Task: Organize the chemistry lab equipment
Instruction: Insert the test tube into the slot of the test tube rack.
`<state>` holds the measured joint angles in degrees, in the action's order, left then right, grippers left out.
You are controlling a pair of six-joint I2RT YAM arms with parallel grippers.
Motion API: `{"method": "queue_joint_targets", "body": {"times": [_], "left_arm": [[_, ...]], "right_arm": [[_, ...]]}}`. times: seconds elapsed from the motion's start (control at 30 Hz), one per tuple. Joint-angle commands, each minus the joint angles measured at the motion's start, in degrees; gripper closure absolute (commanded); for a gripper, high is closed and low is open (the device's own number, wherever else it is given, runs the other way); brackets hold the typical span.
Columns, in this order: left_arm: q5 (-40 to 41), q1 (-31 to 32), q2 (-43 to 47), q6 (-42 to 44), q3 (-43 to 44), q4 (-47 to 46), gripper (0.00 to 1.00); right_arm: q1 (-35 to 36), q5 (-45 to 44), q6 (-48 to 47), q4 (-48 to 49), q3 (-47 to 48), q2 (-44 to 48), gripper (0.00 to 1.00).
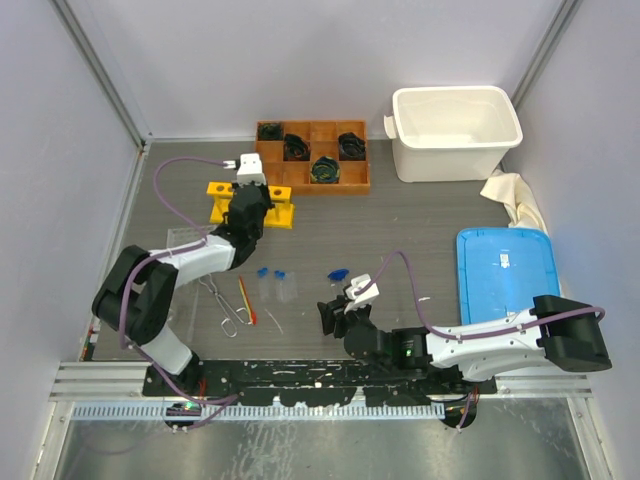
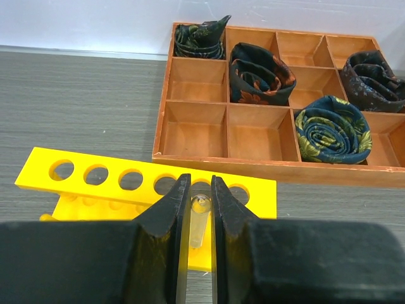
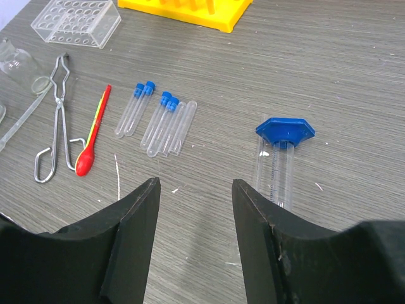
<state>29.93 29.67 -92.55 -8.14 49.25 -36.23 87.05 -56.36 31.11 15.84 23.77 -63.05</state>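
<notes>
My left gripper (image 2: 200,180) is shut on a clear test tube (image 2: 199,218), seen between its jaws. It hangs just above the yellow tube rack (image 2: 261,201), over the fifth hole from the left. From above, the left gripper (image 1: 249,203) covers the middle of the rack (image 1: 218,190). Several blue-capped test tubes (image 3: 161,123) lie side by side on the table. Left of them are a red-orange stick (image 3: 95,130) and metal tongs (image 3: 60,114). My right gripper (image 3: 193,182) is open and empty, low over bare table in front of the tubes.
A clear cylinder with a blue base (image 3: 281,164) lies close by the right finger. A clear plastic rack (image 3: 76,22) and a glass flask (image 3: 12,60) sit at the far left. Behind the yellow rack is a wooden compartment tray (image 1: 315,157). A white bin (image 1: 455,130) and a blue lid (image 1: 505,272) are on the right.
</notes>
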Motion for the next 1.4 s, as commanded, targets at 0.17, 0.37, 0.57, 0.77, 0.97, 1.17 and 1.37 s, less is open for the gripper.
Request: {"method": "queue_joint_targets", "body": {"times": [0.17,0.37,0.57,0.77,0.97,1.17,1.37], "left_arm": [[0.70,-0.71,-1.40,-0.61,0.22,-4.13,1.00],[0.47,-0.93,-3.44,-1.68,0.47,-4.51,1.00],[0.03,-1.02,-5.75,-3.20,0.40,-4.85,1.00],[-1.65,-1.02,-5.73,-4.51,-0.30,-4.70,0.84],[-1.98,-1.02,-4.14,-5.87,-1.54,-3.78,0.70],[-1.83,-1.02,-2.16,-6.58,-2.59,-2.28,0.65],[-2.28,-1.02,4.97,-9.92,-4.93,1.96,0.52]], "right_arm": [[-0.02,-2.70,0.00,2.34,-0.20,0.28,0.45],[-0.54,-2.53,0.04,2.49,-0.60,0.25,0.45],[-0.94,-2.36,0.11,2.45,-0.84,0.25,0.45],[-1.39,-2.01,0.56,2.50,-0.81,-0.18,0.45],[-1.51,-1.33,0.78,2.97,-0.40,-1.18,0.45],[-1.48,-0.58,1.01,3.24,-0.22,-1.37,0.45],[-1.47,0.63,1.32,2.88,0.48,-1.62,0.44]]}}
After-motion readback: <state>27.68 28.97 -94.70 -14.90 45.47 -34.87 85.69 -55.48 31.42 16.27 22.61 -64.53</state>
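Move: The left gripper already holds the upright test tube above the yellow test tube rack; its slot, the fifth front peg from the left, is about 1 cm ahead, level left-right and some 9 cm below. The rack's upper holed bar lies about 4 cm ahead and 5 cm to the left, the wooden box about 13 cm ahead and 9 cm right, the clear tube holder roughly 16 cm left and 8 cm back. From the idle right gripper that peg is about 24 cm ahead, 12 cm left. Lower the left gripper about 4 cm almost straight down, keeping the tube pinched upright, to bring it down over the fifth front peg of the yellow rack. Then open the fingers to let go of the tube, sinking another 2 cm as they part, and start drawing back some 2 cm from the rack, wrist tipped slightly down. ##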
